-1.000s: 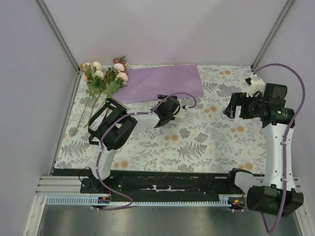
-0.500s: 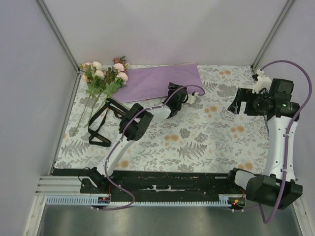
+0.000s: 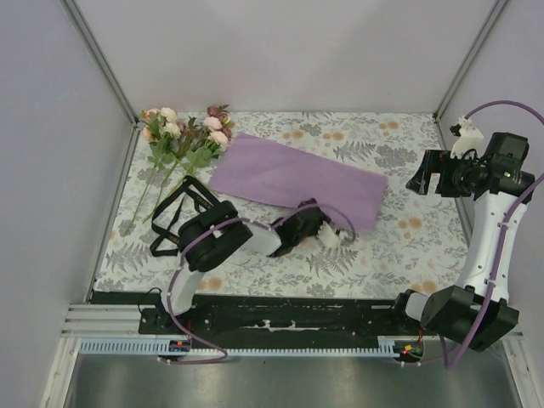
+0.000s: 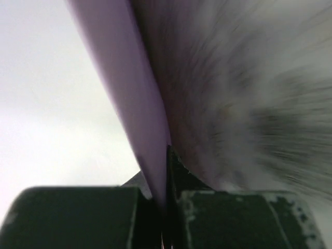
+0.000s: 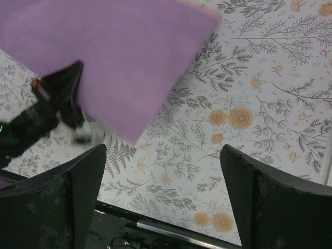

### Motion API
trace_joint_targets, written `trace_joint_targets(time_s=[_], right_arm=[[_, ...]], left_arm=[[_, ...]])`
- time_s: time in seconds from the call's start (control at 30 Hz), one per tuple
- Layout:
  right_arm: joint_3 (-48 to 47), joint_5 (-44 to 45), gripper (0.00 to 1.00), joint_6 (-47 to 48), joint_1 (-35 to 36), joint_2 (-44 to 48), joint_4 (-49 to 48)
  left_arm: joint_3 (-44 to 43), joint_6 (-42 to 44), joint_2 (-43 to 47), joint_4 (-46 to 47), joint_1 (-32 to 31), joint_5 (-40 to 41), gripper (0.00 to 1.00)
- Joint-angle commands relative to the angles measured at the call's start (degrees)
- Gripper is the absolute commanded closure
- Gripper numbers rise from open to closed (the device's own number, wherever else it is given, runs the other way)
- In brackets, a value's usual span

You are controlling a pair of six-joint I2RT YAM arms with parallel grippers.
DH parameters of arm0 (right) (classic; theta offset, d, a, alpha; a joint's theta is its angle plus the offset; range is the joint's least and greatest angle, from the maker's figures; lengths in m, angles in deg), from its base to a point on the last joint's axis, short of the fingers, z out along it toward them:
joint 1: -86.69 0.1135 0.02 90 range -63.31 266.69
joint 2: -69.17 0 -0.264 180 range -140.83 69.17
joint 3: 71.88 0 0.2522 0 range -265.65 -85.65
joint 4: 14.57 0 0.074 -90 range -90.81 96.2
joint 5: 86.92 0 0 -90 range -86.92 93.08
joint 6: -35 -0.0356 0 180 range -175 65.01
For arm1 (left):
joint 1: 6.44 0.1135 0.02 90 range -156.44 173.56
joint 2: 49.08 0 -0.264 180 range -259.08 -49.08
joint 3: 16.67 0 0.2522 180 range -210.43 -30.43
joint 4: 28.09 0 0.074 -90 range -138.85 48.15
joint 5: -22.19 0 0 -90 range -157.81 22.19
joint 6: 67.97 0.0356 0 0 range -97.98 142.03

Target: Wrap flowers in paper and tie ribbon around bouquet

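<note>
The lilac-purple paper (image 3: 293, 177) lies slanted across the middle of the tablecloth. My left gripper (image 3: 319, 223) is shut on its near edge. In the left wrist view the thin sheet (image 4: 129, 93) runs down into the closed jaws of the left gripper (image 4: 165, 207). The flowers (image 3: 183, 134) lie at the back left, stems pointing toward the near left. The black ribbon (image 3: 160, 215) lies in loops just in front of them. My right gripper (image 3: 433, 174) hangs open above the right side and holds nothing. The right wrist view looks down past the open right gripper (image 5: 163, 155) at a corner of the paper (image 5: 114, 57).
The printed tablecloth (image 3: 408, 255) covers the table. White walls with metal posts (image 3: 102, 59) close in the left, back and right. A black rail (image 3: 289, 314) with the arm bases runs along the near edge. The left arm (image 5: 46, 111) shows dark in the right wrist view.
My left gripper shut on the paper's near edge and dragged the sheet away from the back edge toward the front right, turning it. The right arm drew back to the right.
</note>
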Motion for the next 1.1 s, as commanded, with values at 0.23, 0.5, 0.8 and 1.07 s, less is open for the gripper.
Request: trace_joint_targets(time_s=[0.23,0.5,0.8,1.07], right_arm=[[1.1,-16.0,0.02,15.6,-1.5,-11.8,10.1],[3.0,-17.5,0.03,15.0,-1.1,-17.3,9.4],[6.4,-21.3,0.02,11.4,-1.1,-15.9,9.7],[8.9,-22.0,0.02,11.0,-1.1,-14.4,9.6]], left_arm=[[35.9,13.3,11.5,58.8,-20.7,-31.7,0.98],[43.2,16.1,8.8,61.9,-12.7,-35.6,0.93],[50.2,8.8,22.8,52.9,-4.8,-35.4,0.09],[41.5,-7.4,59.4,-13.0,-0.1,-38.3,0.07]])
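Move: The purple paper is already pinched at its near long edge in the left hand; its middle lies about 9 cm ahead and 3 cm left. The table's near edge, where the paper is being taken, is roughly 25 cm back and 4 cm right. The black ribbon lies about 32 cm left and 2 cm back, the flowers some 26 cm ahead and 35 cm left. From the open right hand the paper's middle is about 25 cm ahead, 29 cm left and 24 cm below. The purple paper is dragged quickly by the left hand some 25 cm back to the table's near edge, the closed gripper yawing about 50 degrees clockwise; the fingers then open and the hand goes left, forward and about 12 cm up, its lower finger seemingly under the paper's left edge. Meanwhile the open right hand sinks, shifts a little left towards the paper, and rolls left side up. ##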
